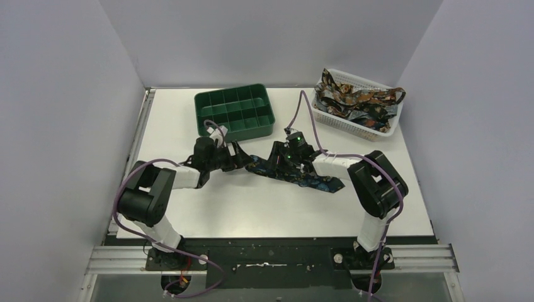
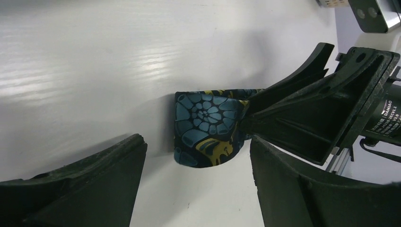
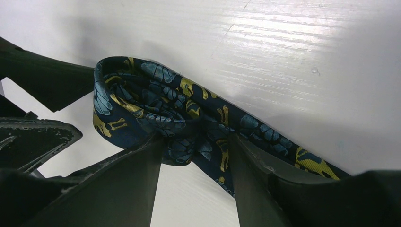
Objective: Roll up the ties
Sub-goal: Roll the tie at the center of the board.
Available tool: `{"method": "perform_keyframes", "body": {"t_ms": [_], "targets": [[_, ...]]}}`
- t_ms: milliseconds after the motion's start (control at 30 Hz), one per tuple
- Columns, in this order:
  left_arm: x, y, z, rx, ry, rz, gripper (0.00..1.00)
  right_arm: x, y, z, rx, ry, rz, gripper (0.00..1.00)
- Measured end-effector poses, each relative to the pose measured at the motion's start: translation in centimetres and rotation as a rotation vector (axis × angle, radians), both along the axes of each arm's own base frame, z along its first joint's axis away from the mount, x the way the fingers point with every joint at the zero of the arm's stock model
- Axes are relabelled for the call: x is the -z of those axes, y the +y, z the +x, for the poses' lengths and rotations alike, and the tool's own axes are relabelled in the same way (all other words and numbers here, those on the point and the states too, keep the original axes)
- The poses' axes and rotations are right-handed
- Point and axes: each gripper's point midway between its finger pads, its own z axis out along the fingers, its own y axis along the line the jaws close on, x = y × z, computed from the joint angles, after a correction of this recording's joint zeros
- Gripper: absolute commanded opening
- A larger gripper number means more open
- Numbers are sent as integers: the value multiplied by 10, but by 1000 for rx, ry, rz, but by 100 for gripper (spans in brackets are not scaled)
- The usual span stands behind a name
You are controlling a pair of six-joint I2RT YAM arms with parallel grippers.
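Note:
One dark blue tie (image 1: 315,180) with blue and yellow patterns lies across the table's middle, its wide end toward the right arm. Its left end is folded over into a loop (image 3: 137,101). My right gripper (image 3: 195,142) is shut on the bunched fabric just behind that loop, and both fingers touch cloth. My left gripper (image 2: 196,144) stands open, with the looped end (image 2: 205,130) just inside its fingertips and touching neither. In the top view the left gripper (image 1: 238,157) and the right gripper (image 1: 276,158) face each other over the tie. More ties (image 1: 352,100) are heaped in the basket.
A green compartment tray (image 1: 242,132) stands just behind the left gripper. The white mesh basket (image 1: 352,129) sits at the back right. White walls close in the table on three sides.

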Motion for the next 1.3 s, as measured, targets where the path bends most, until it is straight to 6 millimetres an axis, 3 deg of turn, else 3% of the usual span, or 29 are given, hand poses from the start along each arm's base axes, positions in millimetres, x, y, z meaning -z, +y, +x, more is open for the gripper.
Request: {"method": "perform_keyframes", "body": {"t_ms": [600,833,933,1300], "targets": [[15,-34,-8,157,19,-39,65,0,-2,0,-3,3,16,51],[14,-36,-5,147,14,-56,64,1,-3,1,-3,2,17,51],[14,-36,-5,147,17,-56,55,1,-2,0,-4,2,19,51],[16,-36,-5,148,18,-51,48,1,-3,1,-5,2,27,52]]}}
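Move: The folded left end of the tie stands about 4 cm to the right of the left hand, level with it front to back and some 3 cm lower. The right gripper, about 11 cm to the left hand's right, is already around the fold; for that hand, the folded end is 7 cm to its left and 1 cm ahead. The flat tail runs off to the right, its middle about 24 cm right of the left hand and 6 cm nearer. The green tray is 18 cm ahead and 3 cm left. The tie's folded end is straddled by the left hand, which slides about 3.5 cm to the right over it while sinking 1.5 cm and turning some 10 degrees clockwise, then stops. Its fingers narrow on the way in, then again once it has stopped, coming against both edges of the fold. The right hand stays put, keeping its fingers around the fold. ##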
